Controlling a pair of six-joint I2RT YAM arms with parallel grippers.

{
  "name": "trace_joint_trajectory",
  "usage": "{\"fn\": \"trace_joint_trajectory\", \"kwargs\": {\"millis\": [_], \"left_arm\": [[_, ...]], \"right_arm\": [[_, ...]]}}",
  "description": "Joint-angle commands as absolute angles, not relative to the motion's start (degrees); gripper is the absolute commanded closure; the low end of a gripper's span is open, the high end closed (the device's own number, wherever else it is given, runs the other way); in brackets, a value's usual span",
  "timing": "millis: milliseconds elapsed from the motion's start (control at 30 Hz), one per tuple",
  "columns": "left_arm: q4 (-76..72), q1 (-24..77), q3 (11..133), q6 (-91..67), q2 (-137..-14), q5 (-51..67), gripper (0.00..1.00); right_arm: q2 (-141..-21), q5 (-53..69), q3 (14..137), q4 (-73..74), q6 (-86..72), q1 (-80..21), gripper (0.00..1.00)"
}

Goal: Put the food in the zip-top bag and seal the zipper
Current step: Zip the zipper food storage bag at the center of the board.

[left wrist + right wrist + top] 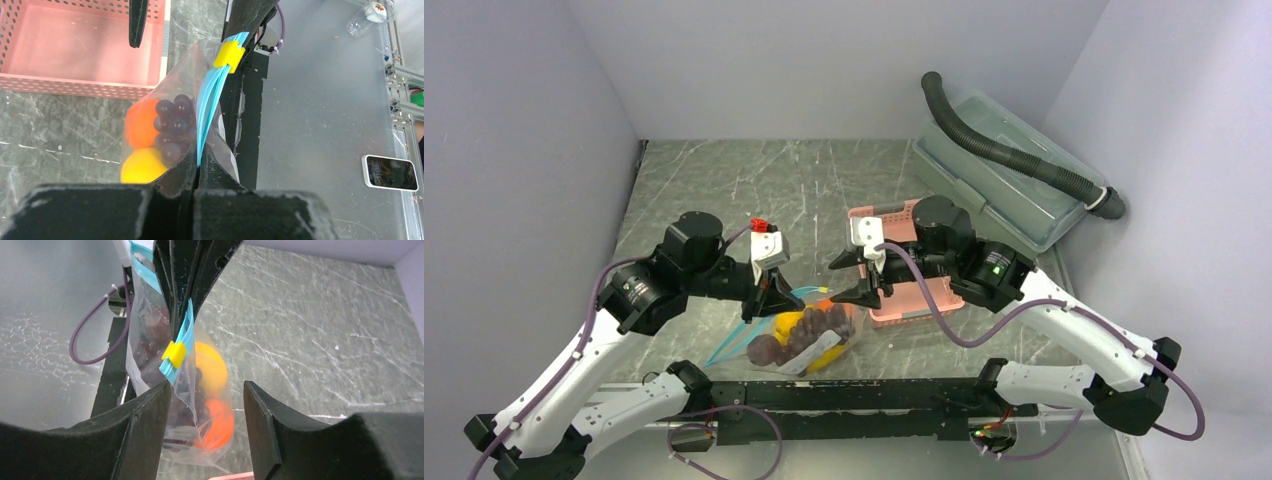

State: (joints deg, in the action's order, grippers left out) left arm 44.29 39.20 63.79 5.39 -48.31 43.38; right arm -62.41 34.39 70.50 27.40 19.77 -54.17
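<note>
The zip-top bag (809, 338) is clear, with a blue-teal zipper (209, 100) and a yellow slider (229, 55) on it. Inside sits the food: an orange (141, 125), dark purple grapes (172, 125) and a yellow fruit (142, 167). My left gripper (764, 303) is shut on the zipper strip (186, 322) at one end, and the bag hangs from it. My right gripper (206, 400) is open just beside the bag's slider end (174, 354), nothing between its fingers (150, 415).
A pink slotted basket (909, 290) stands right behind my right gripper. At the back right lies a clear lidded box (1014, 200) with a black hose (1014, 155) across it. The black arm-mount rail (864, 395) runs along the near edge.
</note>
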Motion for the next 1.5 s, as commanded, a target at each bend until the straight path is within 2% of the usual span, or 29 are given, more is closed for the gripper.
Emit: {"fn": "trace_joint_trajectory", "kwargs": {"millis": [0,267,500,733,967,1033,1200,1300,1333,1400,1467], "left_arm": [[42.1,39.5,66.7,7.7,-47.9,47.1,1.00],[41.4,39.5,66.4,7.7,-47.8,47.4,1.00],[40.9,39.4,66.6,7.7,-48.0,47.8,1.00],[40.8,39.5,66.4,7.5,-47.8,48.0,1.00],[41.2,39.5,66.1,7.6,-47.8,47.7,1.00],[41.3,39.5,65.9,7.5,-47.8,47.6,1.00],[41.4,39.4,65.9,7.3,-48.1,47.2,1.00],[41.0,39.5,65.8,6.8,-48.1,46.9,0.90],[40.8,39.5,65.7,6.6,-48.1,47.0,0.81],[40.7,39.5,65.8,6.5,-48.1,46.8,0.70],[40.9,39.5,66.0,6.8,-48.2,46.4,0.65]], "right_arm": [[-61.7,39.6,69.4,20.8,21.2,-54.0,0.43],[-63.5,43.9,68.2,20.7,21.4,-54.0,0.55],[-64.5,44.0,67.3,20.2,21.0,-54.0,0.61],[-64.9,44.6,67.8,20.8,21.3,-54.0,0.80],[-64.7,44.9,68.4,21.4,21.4,-54.0,0.89],[-64.8,45.2,68.8,21.9,21.5,-54.0,1.00],[-65.3,44.7,69.6,22.3,20.7,-54.0,1.00],[-65.2,44.1,69.3,21.8,19.9,-54.0,1.00],[-65.3,44.0,69.3,21.9,19.7,-54.0,1.00],[-65.6,43.8,69.9,22.0,18.8,-54.0,1.00],[-66.1,43.2,70.9,22.1,17.0,-54.0,1.00]]}}
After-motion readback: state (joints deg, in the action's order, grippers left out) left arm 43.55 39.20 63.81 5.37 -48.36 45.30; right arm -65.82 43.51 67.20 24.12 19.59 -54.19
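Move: The zipper's yellow slider and the short blue tail beside it lie about 3 cm to the left of my open right hand, 2 cm back and 2 cm lower. My left fingers, already shut on the blue strip, are roughly 7 cm to the right hand's left and 2 cm back; the orange in the bag hangs some 8 cm below it, 1 cm back. From my left hand the slider is about 4 cm to the right, level fore-and-aft and in height. I ease my right hand back and left, then dip it, about 4 cm in all with a slight counter-clockwise turn, bringing the slider end between its fingers, and shut them fully to pinch the blue tail just outside the slider. My left hand holds the strip almost still until the right has its grip, then opens about a third of the way in place and lets go. ##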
